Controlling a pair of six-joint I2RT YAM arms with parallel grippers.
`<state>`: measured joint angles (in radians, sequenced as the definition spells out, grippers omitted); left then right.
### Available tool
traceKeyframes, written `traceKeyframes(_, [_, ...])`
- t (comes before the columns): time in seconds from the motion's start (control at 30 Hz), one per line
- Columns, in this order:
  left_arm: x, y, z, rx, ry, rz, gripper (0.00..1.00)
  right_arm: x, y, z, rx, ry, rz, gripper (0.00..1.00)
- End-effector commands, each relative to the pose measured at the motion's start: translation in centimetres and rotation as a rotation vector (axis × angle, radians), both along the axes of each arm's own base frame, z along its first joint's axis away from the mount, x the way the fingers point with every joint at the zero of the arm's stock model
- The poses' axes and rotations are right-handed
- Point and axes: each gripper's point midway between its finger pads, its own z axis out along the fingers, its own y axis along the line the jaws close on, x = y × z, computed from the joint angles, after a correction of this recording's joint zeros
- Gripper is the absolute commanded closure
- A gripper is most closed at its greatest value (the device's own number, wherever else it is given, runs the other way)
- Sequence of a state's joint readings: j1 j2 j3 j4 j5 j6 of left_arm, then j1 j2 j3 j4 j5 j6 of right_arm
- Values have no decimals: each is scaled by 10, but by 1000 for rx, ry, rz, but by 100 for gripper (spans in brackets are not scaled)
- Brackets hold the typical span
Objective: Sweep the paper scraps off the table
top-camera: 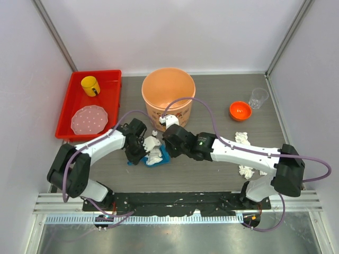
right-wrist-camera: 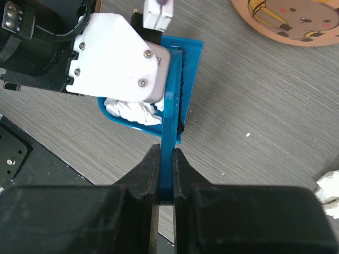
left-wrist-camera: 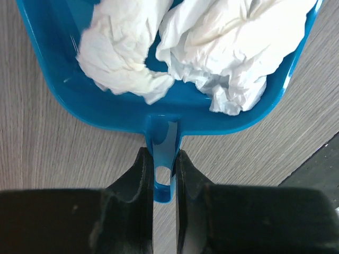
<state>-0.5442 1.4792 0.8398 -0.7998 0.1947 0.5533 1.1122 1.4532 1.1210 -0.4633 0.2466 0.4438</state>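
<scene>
A blue dustpan [top-camera: 161, 157] lies on the table [top-camera: 212, 95] in front of the arms, with two crumpled paper scraps [top-camera: 152, 150] in it. My left gripper [top-camera: 135, 153] is shut on the dustpan's handle [left-wrist-camera: 163, 159]; the two wads [left-wrist-camera: 122, 53] fill the pan [left-wrist-camera: 63, 90]. My right gripper [top-camera: 168, 143] is shut on the thin blue handle of a brush [right-wrist-camera: 169, 121], which stands at the pan's right rim [right-wrist-camera: 190, 53]. More paper scraps [top-camera: 242, 138] lie loose on the table at the right, and another [top-camera: 247, 171] sits near the right arm.
An orange bucket [top-camera: 168, 87] stands just behind the dustpan. At the back left, a red tray [top-camera: 74, 106] holds a yellow cup [top-camera: 90, 85] and a pink plate [top-camera: 89, 119]. An orange bowl [top-camera: 240, 110] and a clear cup [top-camera: 258, 98] sit at the back right.
</scene>
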Motion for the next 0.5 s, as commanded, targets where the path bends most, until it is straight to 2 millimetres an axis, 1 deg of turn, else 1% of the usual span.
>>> traceKeyframes(0.0, [6, -13, 16, -148, -71, 11, 100, 11, -6, 59, 84, -99, -79, 99])
traceKeyframes(0.03, [7, -14, 20, -163, -86, 14, 100, 12, -14, 71, 91, -123, -96, 99])
traceKeyframes(0.1, [8, -12, 24, -185, -102, 26, 100, 16, -31, 86, 71, -167, -140, 99])
traceKeyframes(0.13, [8, -13, 31, -209, -125, 25, 100, 17, -36, 93, 69, -183, -148, 99])
traceKeyframes(0.17, [8, -12, 33, -217, -135, 27, 100, 16, -45, 103, 73, -201, -158, 99])
traceKeyframes(0.23, [8, -10, 40, -228, -162, 33, 100, 17, -56, 112, 63, -230, -178, 99])
traceKeyframes(0.27, [7, -8, 43, -230, -162, 40, 100, 16, -63, 120, 67, -241, -184, 99])
traceKeyframes(0.33, [6, -5, 47, -230, -169, 57, 100, 17, -72, 126, 60, -259, -205, 99])
traceKeyframes(0.37, [7, -2, 52, -230, -186, 67, 100, 16, -78, 131, 65, -267, -213, 99])
traceKeyframes(0.4, [9, 0, 57, -233, -196, 90, 100, 16, -81, 133, 63, -273, -220, 99])
traceKeyframes(0.43, [6, 5, 60, -222, -190, 107, 100, 16, -84, 136, 64, -283, -227, 99])
traceKeyframes(0.47, [8, 11, 66, -215, -205, 135, 100, 16, -87, 137, 60, -286, -231, 99])
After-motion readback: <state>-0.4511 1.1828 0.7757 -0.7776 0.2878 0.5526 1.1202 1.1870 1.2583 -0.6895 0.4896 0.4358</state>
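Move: The blue dustpan lies about 8 cm to the right of the left hand, which holds its handle, and 2 cm farther out; it is roughly 8 cm left, 2 cm ahead and 14 cm below the right hand, which grips the brush. One loose paper scrap lies about 14 cm right of the right hand, 2 cm ahead and 14 cm below, or some 30 cm right of the left hand and 2 cm ahead. The bucket stands about 18 cm ahead of the right hand and 1 cm left. The right hand keeps its grip on the brush and draws it away from the dustpan, rising about 12 cm while going half as far to the right, its fingers tipping up a little more towards the front and turning some 10 degrees clockwise. The left hand still pinches the dustpan handle and after a brief pause lifts it almost straight up by about 5 cm, tilting so that the pan's far and right-hand sides come up. ##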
